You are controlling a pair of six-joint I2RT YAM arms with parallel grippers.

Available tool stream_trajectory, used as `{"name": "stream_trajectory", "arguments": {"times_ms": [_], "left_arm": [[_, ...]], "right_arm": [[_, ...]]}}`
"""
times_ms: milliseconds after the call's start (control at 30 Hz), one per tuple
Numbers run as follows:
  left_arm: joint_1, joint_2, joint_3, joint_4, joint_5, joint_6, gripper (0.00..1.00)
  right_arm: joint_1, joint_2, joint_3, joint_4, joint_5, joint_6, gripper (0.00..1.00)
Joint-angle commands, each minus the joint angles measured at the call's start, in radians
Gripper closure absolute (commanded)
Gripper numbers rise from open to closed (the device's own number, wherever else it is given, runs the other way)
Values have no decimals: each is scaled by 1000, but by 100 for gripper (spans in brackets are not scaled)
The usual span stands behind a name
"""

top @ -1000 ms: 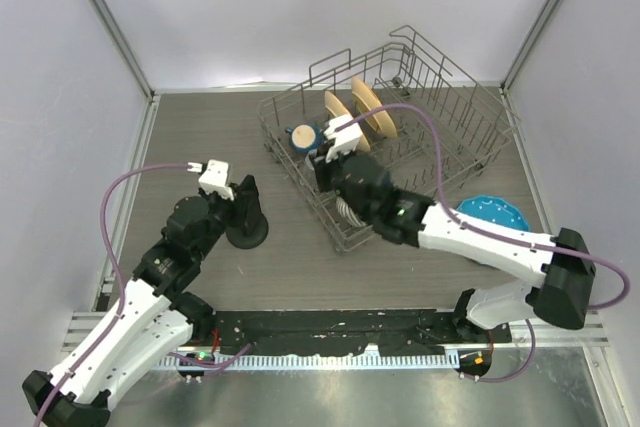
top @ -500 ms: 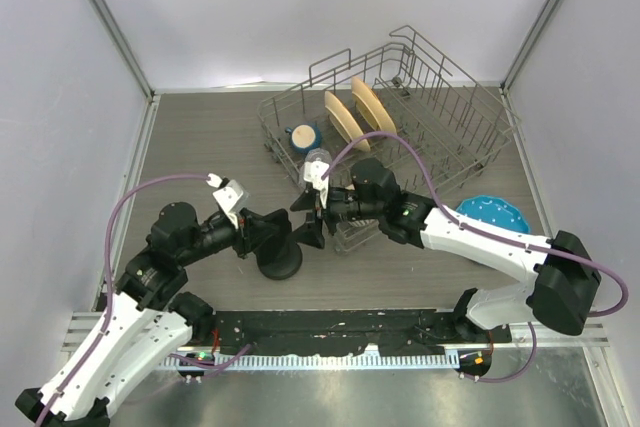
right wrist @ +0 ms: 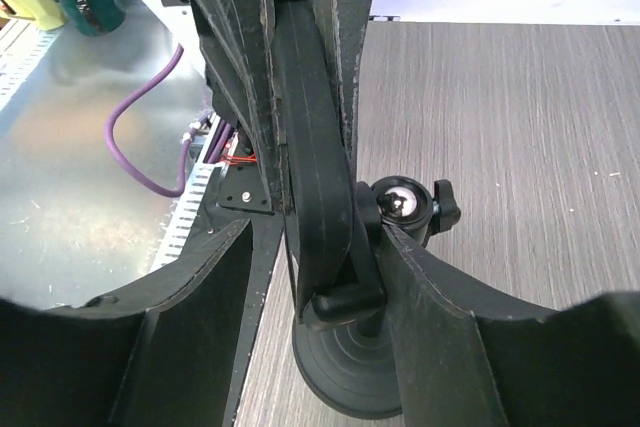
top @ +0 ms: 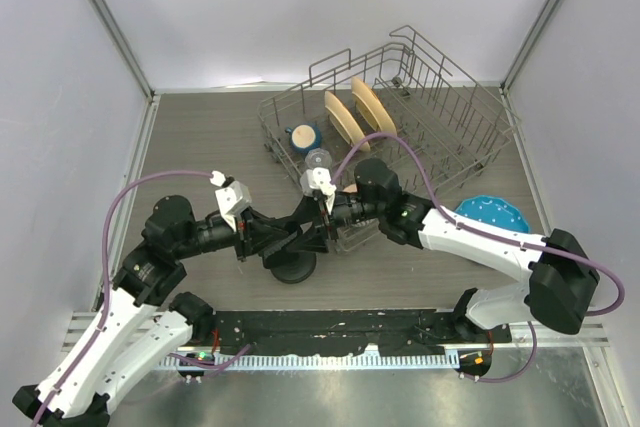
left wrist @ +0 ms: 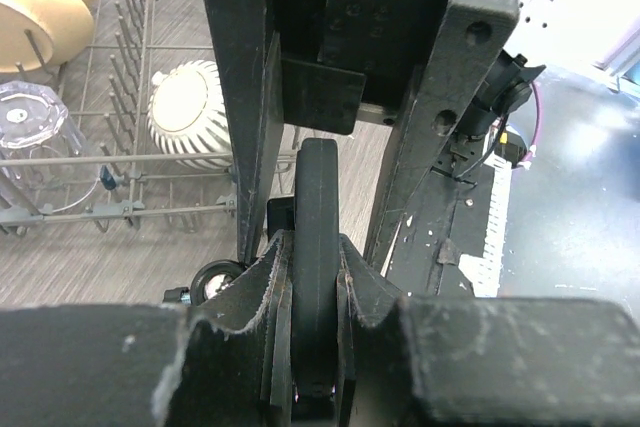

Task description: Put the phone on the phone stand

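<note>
The phone (right wrist: 312, 177), a thin black slab seen edge-on, stands steeply with its lower end in the hooked lip of the phone stand (right wrist: 365, 372), whose round disc base hangs above the table. My left gripper (left wrist: 318, 257) is shut on the phone (left wrist: 320, 207) from above. My right gripper (right wrist: 318, 247) is open and straddles both phone and stand. Its right finger (right wrist: 470, 317) lies against the stand's holder, while its left finger is apart from the phone. From above, both grippers meet over the stand base (top: 293, 267).
Behind the grippers a wire dish rack (top: 437, 54) holds cream-yellow plates (top: 340, 117), a blue mug (top: 302, 135), a clear glass (top: 318, 158) and a striped white bowl (left wrist: 185, 112). A blue plate (top: 492, 212) lies at the right. The table's near edge is close in front of the stand.
My left gripper and the stand below it have shifted right and nearer. My right gripper swung from the rack down to them and opened around the phone and stand.
</note>
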Motion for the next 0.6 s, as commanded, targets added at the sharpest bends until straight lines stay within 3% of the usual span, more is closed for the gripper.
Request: {"name": "stream_trajectory", "arguments": {"times_ms": [0,300,500,567], "left_arm": [[1,-12,103,201,62,3,100],[1,-9,111,206,64,3,100],[1,-8,88,226,36,10,100],[1,-11,80,238,-15,13,100]], "right_arm": [[-2,2,-22,88,-49,28,42],[-5,1,-41,137,-39,75,43],[-6,23,-39,223,-85,170,76],[-6,31,-39,260,-69,201,99]]}}
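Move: The left gripper already holds the upright phone; the phone stand's middle lies about 2 cm ahead, 2 cm right and 7 cm below it. From the right gripper, its open fingers already either side of the phone's right end, the phone's middle is some 3 cm to the left, level in depth and height. The striped cup sits roughly 11 cm ahead, 11 cm right and 10 cm below the right gripper. Close the right fingers on the phone's right end from either side, from just over half open to about a third, while that hand all but stays in place, sinking barely a centimetre before easing partly back up. Meanwhile keep the left pinch on the phone and raise it about 1.5 cm, with the stand at its forward face. ##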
